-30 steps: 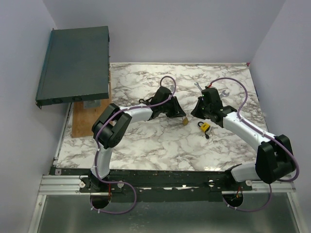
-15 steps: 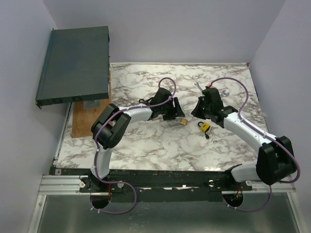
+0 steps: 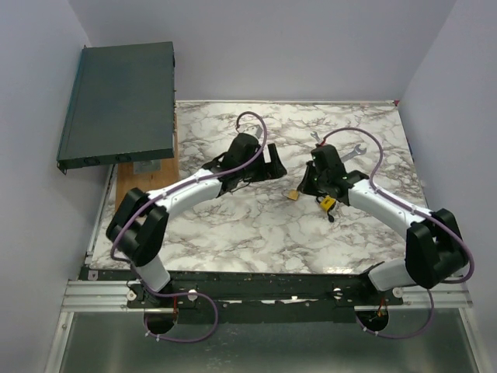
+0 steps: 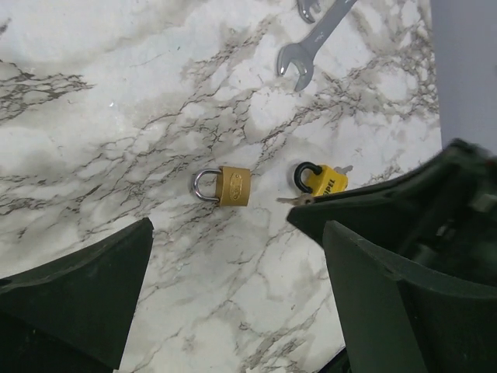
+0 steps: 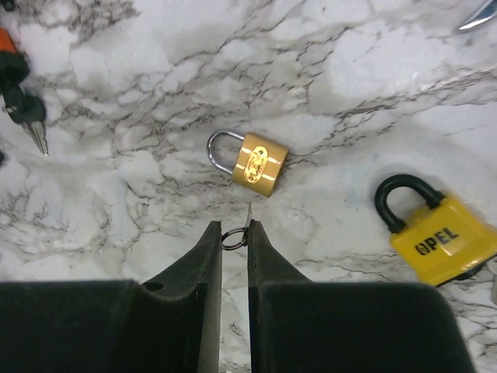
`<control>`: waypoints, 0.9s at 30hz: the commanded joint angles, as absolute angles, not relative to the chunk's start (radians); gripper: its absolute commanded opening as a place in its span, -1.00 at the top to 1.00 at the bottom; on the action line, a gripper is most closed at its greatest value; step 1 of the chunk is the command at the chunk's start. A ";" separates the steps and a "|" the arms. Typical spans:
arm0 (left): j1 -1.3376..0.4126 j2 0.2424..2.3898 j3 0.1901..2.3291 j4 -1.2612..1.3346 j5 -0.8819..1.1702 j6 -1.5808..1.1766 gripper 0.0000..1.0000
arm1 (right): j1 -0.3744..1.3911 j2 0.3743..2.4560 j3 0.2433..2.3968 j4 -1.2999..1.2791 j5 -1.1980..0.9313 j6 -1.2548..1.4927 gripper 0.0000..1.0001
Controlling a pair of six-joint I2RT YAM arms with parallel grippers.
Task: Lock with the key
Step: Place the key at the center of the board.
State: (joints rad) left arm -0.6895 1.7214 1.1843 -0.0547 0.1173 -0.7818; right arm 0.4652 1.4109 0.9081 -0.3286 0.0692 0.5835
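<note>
A small brass padlock [image 5: 258,164] with a silver shackle lies flat on the marble table [image 3: 233,221]; it also shows in the left wrist view [image 4: 226,186] and the top view [image 3: 293,195]. My right gripper [image 5: 234,235] is shut on a thin silver key [image 5: 248,216] with a split ring, its tip a little short of the brass padlock's base. A yellow padlock [image 5: 440,232] with a black shackle lies to the right, also in the left wrist view [image 4: 322,179]. My left gripper [image 4: 233,311] is open and empty, held above the table away from the brass padlock.
Two wrenches [image 4: 317,35] lie at the back of the table. A black-headed key [image 5: 29,118] lies left of the brass padlock. A dark green box [image 3: 120,105] sits on a wooden block [image 3: 140,183] at the back left.
My left gripper has let go of the brass padlock and drawn back to the left. My right gripper has moved left toward the padlock with the key.
</note>
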 commanded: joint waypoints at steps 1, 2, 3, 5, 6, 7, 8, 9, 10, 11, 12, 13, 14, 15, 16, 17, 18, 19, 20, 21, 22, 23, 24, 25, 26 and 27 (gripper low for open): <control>-0.694 1.579 1.112 -0.090 0.023 -0.728 -0.79 | 0.513 1.478 0.934 -0.300 0.056 0.590 0.99; -0.695 1.559 1.101 -0.096 0.021 -0.722 -0.78 | 0.521 1.494 0.940 -0.295 0.057 0.591 0.99; -0.694 1.533 1.086 -0.097 0.021 -0.718 -0.79 | 0.529 1.509 0.946 -0.292 0.060 0.591 0.99; -0.695 1.496 1.057 -0.095 0.020 -0.713 -0.78 | 0.540 1.543 0.961 -0.279 0.063 0.591 0.99; -0.693 1.483 1.045 -0.094 0.021 -0.712 -0.79 | 0.542 1.560 0.971 -0.272 0.064 0.592 0.99; -0.694 1.467 1.036 -0.094 0.022 -0.711 -0.78 | 0.544 1.575 0.980 -0.264 0.070 0.595 0.99; -0.694 1.456 1.026 -0.094 0.026 -0.710 -0.78 | 0.546 1.594 0.991 -0.259 0.075 0.594 0.99; -0.694 1.444 1.019 -0.096 0.027 -0.708 -0.78 | 0.545 1.611 1.000 -0.258 0.080 0.594 0.99; -0.694 1.437 1.015 -0.100 0.029 -0.707 -0.78 | 0.546 1.626 1.012 -0.258 0.083 0.594 0.99; -0.693 1.428 1.010 -0.103 0.031 -0.707 -0.78 | 0.546 1.642 1.022 -0.256 0.084 0.593 0.99; -0.694 1.419 1.004 -0.101 0.031 -0.709 -0.78 | 0.545 1.654 1.028 -0.252 0.084 0.592 0.99; -0.693 1.412 0.997 -0.097 0.037 -0.714 -0.78 | 0.547 1.667 1.036 -0.252 0.086 0.591 0.99; -0.691 1.406 0.993 -0.094 0.045 -0.720 -0.78 | 0.546 1.676 1.040 -0.253 0.090 0.593 0.98; -0.690 1.402 0.990 -0.091 0.050 -0.724 -0.78 | 0.546 1.683 1.043 -0.253 0.092 0.592 0.99; -0.690 1.398 0.988 -0.088 0.053 -0.725 -0.78 | 0.545 1.687 1.044 -0.252 0.093 0.593 0.99; -0.690 1.396 0.987 -0.083 0.056 -0.728 -0.78 | 0.545 1.691 1.044 -0.251 0.091 0.593 0.99; -0.689 1.393 0.986 -0.082 0.060 -0.732 -0.78 | 0.546 1.694 1.045 -0.253 0.092 0.593 0.98; -0.689 1.391 0.986 -0.079 0.063 -0.734 -0.78 | 0.545 1.696 1.045 -0.253 0.092 0.592 0.98; -0.689 1.390 0.988 -0.077 0.064 -0.736 -0.78 | 0.546 1.696 1.043 -0.252 0.092 0.593 0.95; -0.688 1.388 0.986 -0.076 0.064 -0.740 -0.78 | 0.546 1.698 1.042 -0.250 0.090 0.591 0.90; -0.687 1.387 0.986 -0.074 0.067 -0.744 -0.78 | 0.546 1.699 1.042 -0.250 0.088 0.591 0.84; -0.684 1.385 0.985 -0.073 0.070 -0.750 -0.78 | 0.546 1.700 1.042 -0.250 0.086 0.589 0.80; -0.681 1.382 0.983 -0.071 0.069 -0.753 -0.78 | 0.546 1.701 1.040 -0.250 0.083 0.588 0.76; -0.680 1.378 0.981 -0.072 0.063 -0.758 -0.78 | 0.546 1.702 1.041 -0.250 0.084 0.588 0.68; -0.679 1.374 0.977 -0.071 0.057 -0.759 -0.78 | 0.546 1.703 1.041 -0.252 0.082 0.586 0.62; -0.677 1.367 0.973 -0.070 0.052 -0.762 -0.78 | 0.545 1.700 1.043 -0.256 0.079 0.584 0.55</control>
State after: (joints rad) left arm -0.6868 1.4097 0.9905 -0.0925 0.0566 -0.7422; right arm 0.5419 1.6878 1.0222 -0.2699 0.0654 0.5861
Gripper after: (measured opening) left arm 0.890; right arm 0.180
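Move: The right hand, holding the key, is bound for open board beside the brass padlock's shackle, about 4 cm to its left, 2 cm ahead and 5 cm down. The brass padlock lies some 3 cm ahead and 2 cm left of the right hand; the yellow padlock about 8 cm right and 1 cm ahead, both 5 cm below. From the empty left hand that spot is about 4 cm right, level fore and aft, some 9 cm below. Right hand lowers pinched key some 5 cm, moving left beside the padlock; left hand retreats left, up, back. ##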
